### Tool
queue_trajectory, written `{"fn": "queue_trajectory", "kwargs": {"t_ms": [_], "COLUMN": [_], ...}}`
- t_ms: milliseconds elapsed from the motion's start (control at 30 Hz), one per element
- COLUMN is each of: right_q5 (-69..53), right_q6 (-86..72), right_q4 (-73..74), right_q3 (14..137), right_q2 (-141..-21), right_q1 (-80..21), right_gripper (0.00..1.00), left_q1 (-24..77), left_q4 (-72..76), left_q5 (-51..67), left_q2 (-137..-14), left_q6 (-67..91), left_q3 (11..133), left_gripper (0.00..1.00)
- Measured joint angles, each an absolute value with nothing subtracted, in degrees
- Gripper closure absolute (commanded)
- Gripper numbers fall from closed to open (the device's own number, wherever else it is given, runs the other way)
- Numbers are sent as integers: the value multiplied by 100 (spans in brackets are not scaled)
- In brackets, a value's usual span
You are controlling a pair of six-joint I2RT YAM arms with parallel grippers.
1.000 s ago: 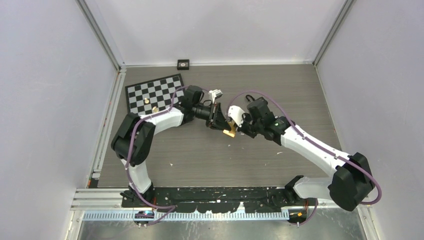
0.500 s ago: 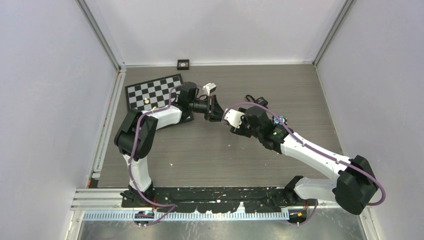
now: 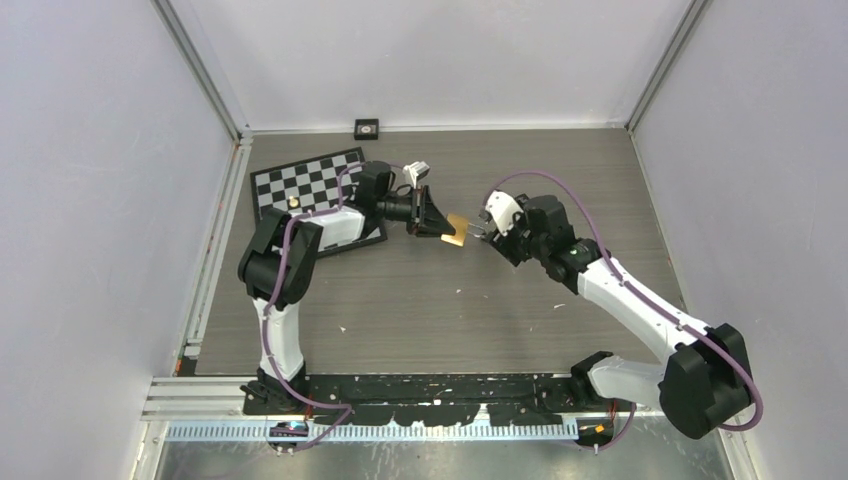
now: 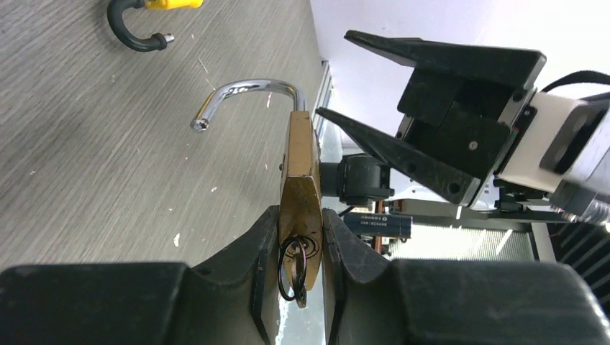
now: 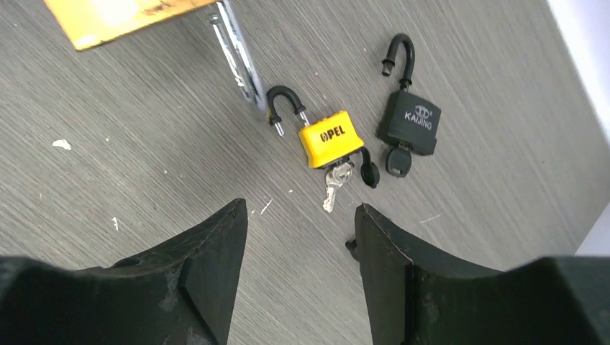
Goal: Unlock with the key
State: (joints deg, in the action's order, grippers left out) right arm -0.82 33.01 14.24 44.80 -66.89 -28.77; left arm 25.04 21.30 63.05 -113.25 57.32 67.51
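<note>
My left gripper (image 4: pixel 301 215) is shut on the body of a brass padlock (image 4: pixel 301 169), which it holds above the table. The chrome shackle (image 4: pixel 248 90) stands swung open, one end free. The key (image 4: pixel 298 277), with a dark ring on it, sits in the keyhole at the padlock's bottom, between my left fingers. From above, the padlock (image 3: pixel 455 229) sticks out of the left gripper (image 3: pixel 432 218) toward the right gripper (image 3: pixel 482 228). The right gripper (image 5: pixel 301 208) is open and empty, a short way from the padlock (image 5: pixel 119 18).
A yellow padlock (image 5: pixel 329 136) with keys hanging from it and a black padlock (image 5: pixel 410 122), both with open shackles, lie on the table under the right gripper. A checkerboard (image 3: pixel 305 185) lies at the back left. A small black block (image 3: pixel 367 127) sits by the back wall.
My right gripper has opened and drawn back to the right, off the padlock. The left gripper has carried the padlock slightly back.
</note>
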Motion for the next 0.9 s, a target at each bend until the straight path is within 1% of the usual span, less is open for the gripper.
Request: {"fn": "queue_trajectory", "kwargs": {"t_ms": [67,233,333,500,900], "right_q5": [-174,-414,-464,-530,-589], "right_q6": [3140,2969,2941,2919,2849], "right_q4": [1479,1566,1619,1638,1758], "right_q3": [4493,4493,4493,4493,4510], "right_q2": [-6707,-6687,-6611,-6525,-6665], "right_q1": [-2652,-2652,-2644,-2611,-2602], "right_gripper": [39,39,38,39,39], "left_q1": [2510,2512,2512,2510,2510], "left_q4": [1905,937,464,-217,-705], "left_q5": [6316,6246,6163,6066,6053], "left_q2": [-11371,-11764,-11863,-11880,-11876], "left_q6": [5468,4171,3380,2351,1387], "left_q3": [6862,7699,7905,7815,6969], "left_gripper": [100,100,100,100,100]}}
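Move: About 13 cm beneath the left hand, some 3 cm nearer the base and 3 cm to its left, is the bare tabletop to which it takes the brass padlock, already held with its shackle open. The yellow padlock lies roughly 14 cm to the hand's right and 7 cm ahead, the black padlock some 16 cm right and 13 cm ahead, both at table height. From the right hand, that bare spot is about 14 cm left, 1 cm back and 12 cm down. Lowering the brass padlock towards the bare tabletop, the left hand first swings forward some 2.5 cm as it starts to sink, then drops steadily, drawing back and to its left, about 10 cm down in all. Its closed fingers keep their pinch on the lock's body while the wrist rolls and tips them some 10 degrees further down, turning slightly clockwise. ##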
